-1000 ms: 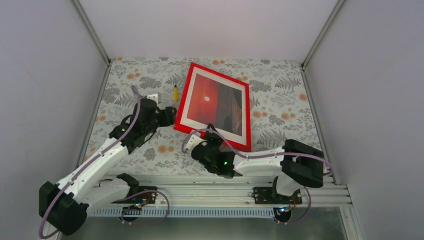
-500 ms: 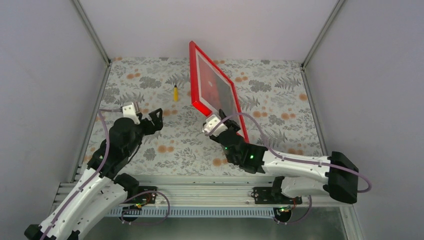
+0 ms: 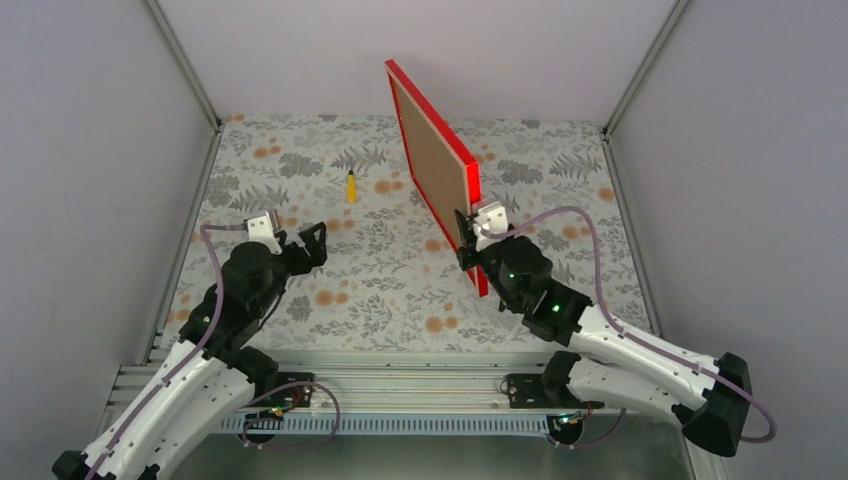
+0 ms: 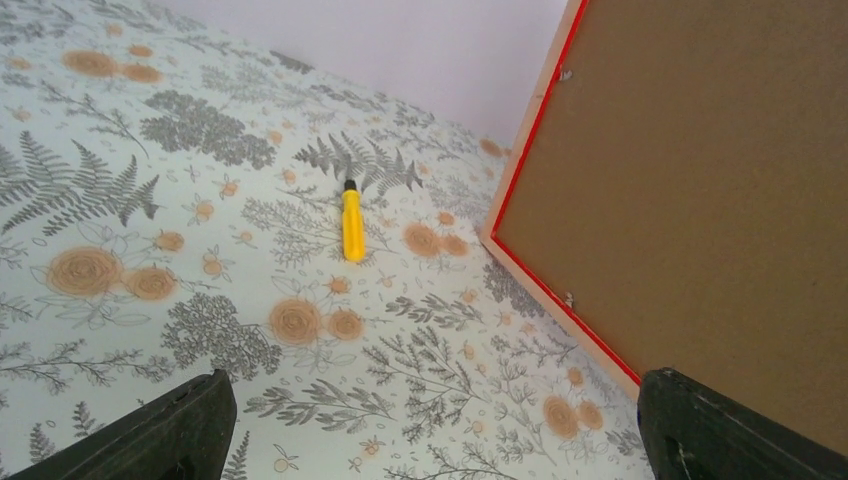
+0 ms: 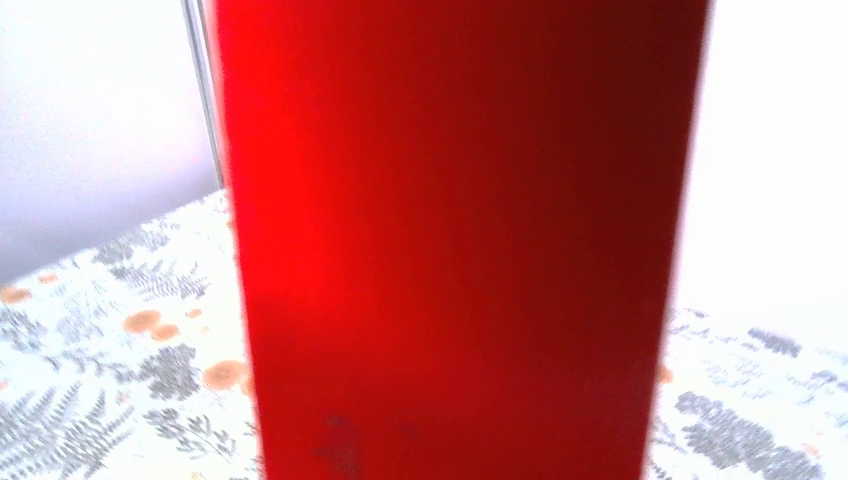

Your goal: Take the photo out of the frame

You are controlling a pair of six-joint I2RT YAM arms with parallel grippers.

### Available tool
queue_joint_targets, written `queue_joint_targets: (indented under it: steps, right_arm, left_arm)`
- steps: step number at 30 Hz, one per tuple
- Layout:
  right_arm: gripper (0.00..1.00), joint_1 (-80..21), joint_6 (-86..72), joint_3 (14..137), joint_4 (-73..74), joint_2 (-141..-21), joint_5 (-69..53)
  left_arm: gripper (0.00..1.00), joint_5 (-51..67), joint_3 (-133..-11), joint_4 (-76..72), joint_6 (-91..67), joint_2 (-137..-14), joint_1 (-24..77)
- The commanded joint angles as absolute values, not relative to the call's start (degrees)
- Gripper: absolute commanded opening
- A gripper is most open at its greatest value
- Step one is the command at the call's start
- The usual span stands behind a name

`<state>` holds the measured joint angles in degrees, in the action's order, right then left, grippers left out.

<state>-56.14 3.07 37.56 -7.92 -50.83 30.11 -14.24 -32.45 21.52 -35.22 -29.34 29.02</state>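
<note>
The red frame (image 3: 437, 165) stands upright above the table, tilted, its brown backing turned to the left. My right gripper (image 3: 469, 243) is shut on the frame's near edge. In the right wrist view that red edge (image 5: 450, 250) fills the picture and hides the fingers. The photo is hidden behind the backing. My left gripper (image 3: 305, 246) hovers open to the left of the frame, holding nothing. In the left wrist view its open jaws (image 4: 440, 430) point at the floral cloth, with the frame's backing (image 4: 700, 180) at the right.
A small yellow-handled tool (image 3: 351, 186) (image 4: 352, 222) lies on the floral tablecloth (image 3: 380, 280) left of the frame. Grey walls close in the table on three sides, and a metal rail (image 3: 400, 385) runs along the near edge.
The right arm lifted the frame from lying flat to standing on edge and swung it right, so the backing now shows. The left gripper opened fully and drew back left.
</note>
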Motion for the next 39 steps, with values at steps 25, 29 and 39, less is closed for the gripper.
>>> queue_joint_targets:
  steps: [25,29,39]
  right_arm:
    - [0.04,-49.2,-82.8,18.0,-4.0,-49.3,37.9]
    - [0.06,-49.2,-85.8,16.8,-5.5,-52.5,36.6]
    - [0.11,-49.1,-91.0,13.8,-9.9,-57.1,32.6]
  left_arm:
    - [1.0,18.0,-21.5,-12.3,-51.9,-53.8,28.7]
    - [1.0,22.5,-20.1,-20.6,-55.6,-60.5,28.7]
    - [0.95,28.9,-17.6,-40.6,-63.2,-74.3,29.0]
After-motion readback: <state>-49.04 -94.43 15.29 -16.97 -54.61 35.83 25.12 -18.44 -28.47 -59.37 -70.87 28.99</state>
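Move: Upright in the right hand's grip by its near bar, the frame has its middle about 17 cm ahead of that hand and 8 cm left; the table spot for it lies some 17 cm ahead, 2 cm right and 29 cm down. From the left hand the frame's middle is roughly 17 cm ahead, 21 cm right and 4 cm up, the yellow screwdriver 26 cm ahead, 5 cm right, 23 cm down. Rolling the frame over by its near bar, the right hand keeps its pinch, swings right about 8 cm and sinks 16 cm, left side rising nearly 80 degrees while the fingers tip down and turn clockwise. The open left hand goes right and down, some 14 cm each, towards the frame's left edge, tipping down, rolling left side down and turning clockwise. ##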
